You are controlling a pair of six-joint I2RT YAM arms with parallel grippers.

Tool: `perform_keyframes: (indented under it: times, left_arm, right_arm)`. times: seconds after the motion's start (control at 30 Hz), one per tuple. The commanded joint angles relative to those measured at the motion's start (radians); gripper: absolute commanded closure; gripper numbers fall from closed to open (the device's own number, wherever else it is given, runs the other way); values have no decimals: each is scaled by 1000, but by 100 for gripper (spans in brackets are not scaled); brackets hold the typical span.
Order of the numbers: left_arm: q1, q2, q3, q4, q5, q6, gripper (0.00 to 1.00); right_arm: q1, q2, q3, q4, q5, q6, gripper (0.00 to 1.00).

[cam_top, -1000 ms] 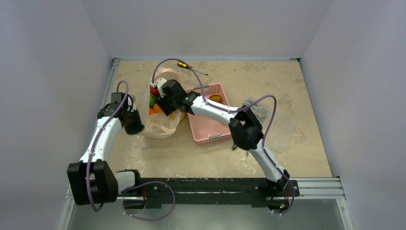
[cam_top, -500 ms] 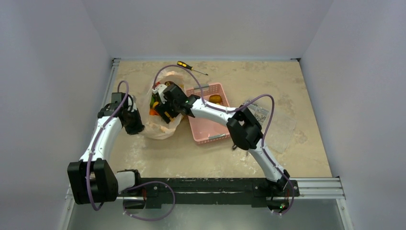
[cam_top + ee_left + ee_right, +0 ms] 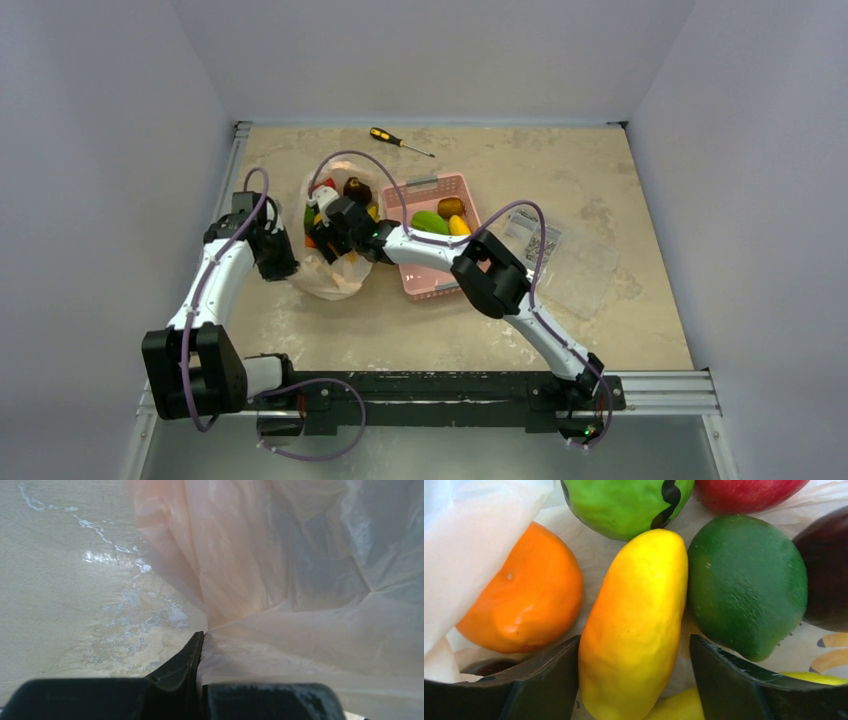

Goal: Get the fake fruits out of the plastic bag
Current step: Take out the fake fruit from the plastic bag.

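Note:
The peach-tinted plastic bag point(image 3: 325, 272) lies left of the pink basket, its mouth open. My left gripper point(image 3: 281, 262) is shut on the bag's left edge; the film point(image 3: 300, 580) is pinched between its fingers point(image 3: 192, 652). My right gripper point(image 3: 326, 226) is inside the bag, open, its fingers either side of a yellow oblong fruit with an orange blush point(image 3: 639, 625); the left finger touches it, the right stands off. Around it lie an orange point(image 3: 519, 595), a dark green round fruit point(image 3: 746, 585), a light green one point(image 3: 624, 505), a red apple point(image 3: 744, 490) and a dark purple one point(image 3: 829, 575).
The pink basket point(image 3: 440, 283) right of the bag holds a green pointed fruit point(image 3: 430, 221), a brown kiwi point(image 3: 450, 207) and a yellow fruit point(image 3: 461, 226). A clear packet point(image 3: 570, 260) lies right of the basket. A screwdriver point(image 3: 400, 141) lies at the back.
My right gripper has moved left and down, deeper into the bag. The bag's top has sagged open, showing more fruit. The left gripper has kept its hold and barely moved.

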Motion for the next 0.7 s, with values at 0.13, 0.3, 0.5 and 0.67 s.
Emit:
perform_keyframes:
  times: [0.13, 0.3, 0.5, 0.67]
  left_arm:
    - [44, 4, 46, -3, -20, 21, 100]
    - [60, 0, 44, 7, 18, 20, 100]
    - [62, -5, 45, 15, 61, 16, 100]
    - [80, -33, 40, 32, 106, 9, 100]
  right_arm:
    - [-1, -30, -37, 29, 74, 9, 49]
    - [0, -60, 32, 24, 52, 2, 65]
    - [-1, -106, 133, 21, 52, 16, 88]
    - [-1, -167, 117, 28, 58, 54, 95]
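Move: The right hand is inside the bag with its open fingers straddling the yellow-orange mango, whose middle lies only about 1 cm ahead, 1 cm left and 1 cm lower. The orange lies some 6 cm to the hand's left and 1 cm back, the dark green lime 6 cm ahead and 2 cm right, and the eggplant 11 cm ahead and 6 cm right, all slightly lower. From the left hand the mango lies roughly 11 cm ahead, 7 cm right and 4 cm lower. The right fingers narrow by about a quarter of their range onto the mango's two flanks while the hand stays almost in place, easing under 1 cm forward, then they keep that grip and lift the mango about 6 cm, nearly straight up out of the pile between orange and lime. The left hand keeps its shut pinch on the near-left rim of the bag, swaying only about a centimetre left and partly back. ##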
